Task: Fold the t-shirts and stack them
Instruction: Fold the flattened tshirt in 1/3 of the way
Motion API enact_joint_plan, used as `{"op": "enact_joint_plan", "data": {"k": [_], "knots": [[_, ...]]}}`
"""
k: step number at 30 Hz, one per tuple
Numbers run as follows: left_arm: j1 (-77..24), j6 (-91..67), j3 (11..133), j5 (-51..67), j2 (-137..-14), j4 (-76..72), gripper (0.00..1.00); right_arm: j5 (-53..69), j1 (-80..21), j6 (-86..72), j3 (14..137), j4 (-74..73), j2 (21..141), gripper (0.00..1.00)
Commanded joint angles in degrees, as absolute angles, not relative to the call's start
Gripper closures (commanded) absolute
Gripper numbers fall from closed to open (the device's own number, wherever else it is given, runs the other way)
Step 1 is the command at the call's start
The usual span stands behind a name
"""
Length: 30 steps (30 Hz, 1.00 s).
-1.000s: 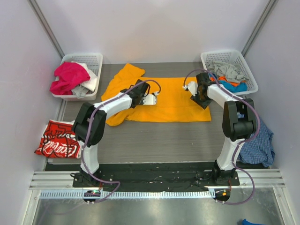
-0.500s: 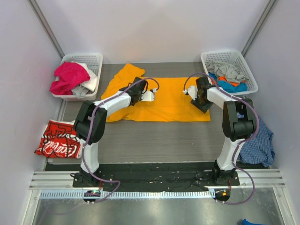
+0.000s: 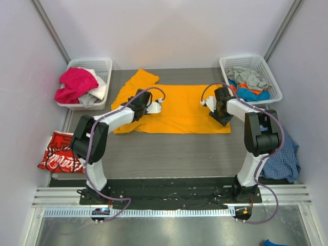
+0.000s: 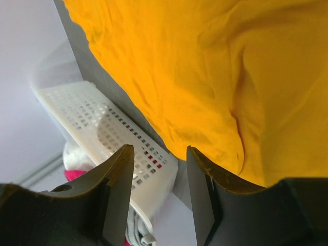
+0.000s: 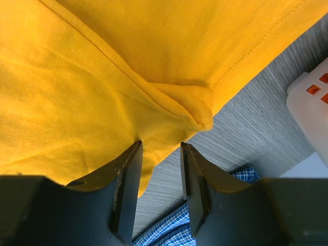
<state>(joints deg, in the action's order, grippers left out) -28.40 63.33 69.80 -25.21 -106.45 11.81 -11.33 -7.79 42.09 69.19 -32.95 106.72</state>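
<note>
A bright orange t-shirt (image 3: 179, 110) lies spread flat across the middle of the table, one sleeve reaching toward the back left. My left gripper (image 3: 134, 100) hovers over its left part. In the left wrist view this gripper (image 4: 157, 154) is open, nothing between the jaws, with the orange cloth (image 4: 230, 77) just beyond. My right gripper (image 3: 224, 118) sits at the shirt's near right corner. It (image 5: 160, 148) is open too, and the hem corner (image 5: 200, 110) lies under the gap. A red t-shirt with white lettering (image 3: 64, 152) lies crumpled at the far left.
A white basket (image 3: 102, 62) at the back left holds pink and white clothes and also appears past the left fingers (image 4: 92, 113). Another white basket (image 3: 246, 57) at the back right holds grey, orange and blue clothes. A blue checked shirt (image 3: 284, 151) lies beside the right arm.
My left gripper has opened, let go of the orange cloth and drawn back to the left over the shirt. The right gripper has barely shifted and stays open.
</note>
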Motion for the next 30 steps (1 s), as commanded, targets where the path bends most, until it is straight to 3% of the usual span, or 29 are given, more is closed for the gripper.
{"op": "enact_joint_plan", "data": {"k": [1, 4, 16, 30], "knots": [[-24.27, 57.59, 70.31, -22.51, -101.17, 11.85, 0.5, -12.48, -7.65, 41.75, 67.68, -31.91, 103.62, 0.56], [-21.63, 51.26, 74.69, -17.07, -100.99, 23.86, 0.51, -12.48, -7.56, 41.49, 66.97, -31.9, 103.62, 0.56], [-11.43, 41.57, 86.04, 5.26, -107.05, 48.76, 0.52, -13.45, -7.56, 41.22, 64.95, -31.9, 101.78, 0.56], [-9.84, 46.32, 87.18, 14.59, -112.94, 55.99, 0.52, -12.74, -7.65, 39.46, 64.25, -32.78, 101.25, 0.56]]}}
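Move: The shirt's lower-left corner, where I'm taking my open left hand, lies about 11 cm back and 7 cm left of it, some 8 cm below. The sleeve sticks out about 12 cm ahead and 2 cm left of that hand; the left basket stands some 8 cm ahead and 23 cm left. My right fingers already rest on the shirt's right part, its lower-right corner about 5 cm back and 2 cm right. My left hand swings left over the shirt, rising slightly, then curves back and sinks about 6 cm towards the lower-left corner, ending some 8 cm back and 5 cm left of its start; the wrist rolls and tips the half-open fingers steeply down. Meanwhile my right fingers keep pressing on the shirt's right part, gap unchanged, and drag it about 1.5 cm back. ##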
